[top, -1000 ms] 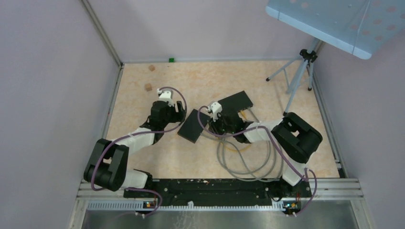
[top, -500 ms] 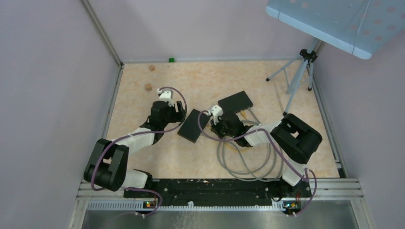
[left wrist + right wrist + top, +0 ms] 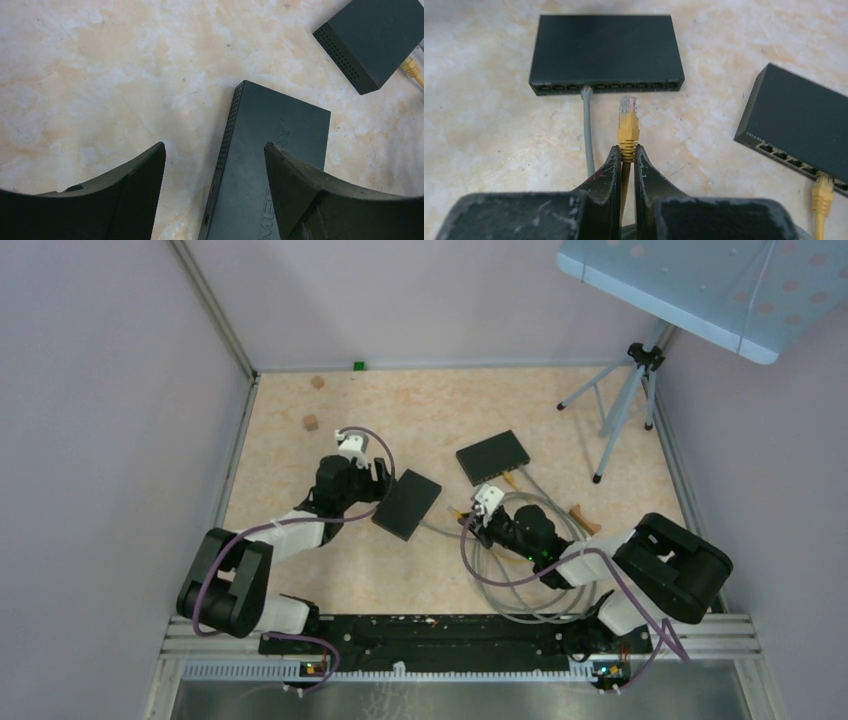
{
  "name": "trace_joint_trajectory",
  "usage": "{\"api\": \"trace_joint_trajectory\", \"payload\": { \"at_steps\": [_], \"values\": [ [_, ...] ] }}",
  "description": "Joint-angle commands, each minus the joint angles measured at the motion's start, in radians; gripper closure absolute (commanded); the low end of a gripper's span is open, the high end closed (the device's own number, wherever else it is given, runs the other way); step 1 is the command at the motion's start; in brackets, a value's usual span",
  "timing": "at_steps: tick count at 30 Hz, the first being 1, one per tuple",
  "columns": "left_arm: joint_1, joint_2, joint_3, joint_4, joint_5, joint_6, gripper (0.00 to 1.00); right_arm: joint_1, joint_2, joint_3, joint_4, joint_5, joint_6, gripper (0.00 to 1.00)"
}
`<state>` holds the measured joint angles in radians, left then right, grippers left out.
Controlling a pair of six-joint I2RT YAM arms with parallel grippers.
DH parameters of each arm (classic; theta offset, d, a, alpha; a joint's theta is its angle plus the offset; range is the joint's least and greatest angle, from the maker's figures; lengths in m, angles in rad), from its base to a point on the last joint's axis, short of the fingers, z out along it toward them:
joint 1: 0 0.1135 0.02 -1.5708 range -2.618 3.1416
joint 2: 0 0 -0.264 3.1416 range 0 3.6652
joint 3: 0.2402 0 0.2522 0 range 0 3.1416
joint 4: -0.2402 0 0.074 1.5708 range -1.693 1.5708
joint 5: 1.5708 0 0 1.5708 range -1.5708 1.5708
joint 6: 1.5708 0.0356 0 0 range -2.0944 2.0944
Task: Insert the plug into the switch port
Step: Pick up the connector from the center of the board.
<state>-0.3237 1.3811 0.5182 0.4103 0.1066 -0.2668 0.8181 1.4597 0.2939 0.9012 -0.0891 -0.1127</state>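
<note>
The yellow plug [image 3: 628, 120] sticks out of my right gripper [image 3: 626, 150], which is shut on the ribbed boot just behind it. Its clear tip points at the port row of a black switch [image 3: 606, 50] a short way ahead, where a grey cable [image 3: 587, 125] is plugged in. From above, that switch [image 3: 408, 504] lies left of the right gripper [image 3: 482, 512]. My left gripper [image 3: 215, 147] is open over the switch [image 3: 270, 170], one finger above its top and the other over the bare table; from above, the left gripper [image 3: 383, 480] is at the switch's left end.
A second black switch [image 3: 492, 456] lies behind, with another yellow plug [image 3: 822, 192] in one of its ports. Grey cable loops [image 3: 520, 585] lie in front of the right arm. A tripod [image 3: 620, 410] stands at the back right, and small wooden blocks [image 3: 311, 423] at the back left.
My right gripper has closed on the yellow plug and drawn back toward the near right, away from the switches. The left gripper has barely moved.
</note>
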Motion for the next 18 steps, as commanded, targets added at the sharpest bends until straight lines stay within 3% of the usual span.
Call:
{"api": "trace_joint_trajectory", "payload": {
  "at_steps": [1,8,18],
  "values": [
    [-0.001,-0.033,-0.024,0.089,0.046,-0.005,0.23,-0.001,-0.021,-0.067,0.378,-0.089,-0.005,1.0],
    [-0.001,-0.026,-0.025,0.096,0.063,0.0,0.24,-0.029,0.088,-0.151,0.795,-0.216,0.06,1.0],
    [-0.002,-0.027,-0.029,0.111,0.101,0.004,0.26,-0.041,0.077,-0.114,0.817,-0.4,0.084,1.0]
  ]
}}
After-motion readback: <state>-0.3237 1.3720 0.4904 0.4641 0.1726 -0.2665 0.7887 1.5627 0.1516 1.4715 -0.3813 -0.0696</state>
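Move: From the right hand, which already holds the yellow plug, the near switch lies some 12 cm to the left, about 2 cm farther out and 5 cm lower, its ports facing this hand. The grey plug seated in it is about 9 cm to the left and 1 cm back; the far switch is some 12 cm ahead and 7 cm to the right. From the left hand, the near switch is about 5 cm back, 4 cm to the right and 6 cm below. Keep the right fingers shut on the yellow plug and raise it about 5 cm more, drawing back some 4 cm and drifting a little left. As it climbs, tip the fingertips up until they point nearly level, and swing them some 15 degrees counter-clockwise so the plug points leftward across the near switch's port side. ##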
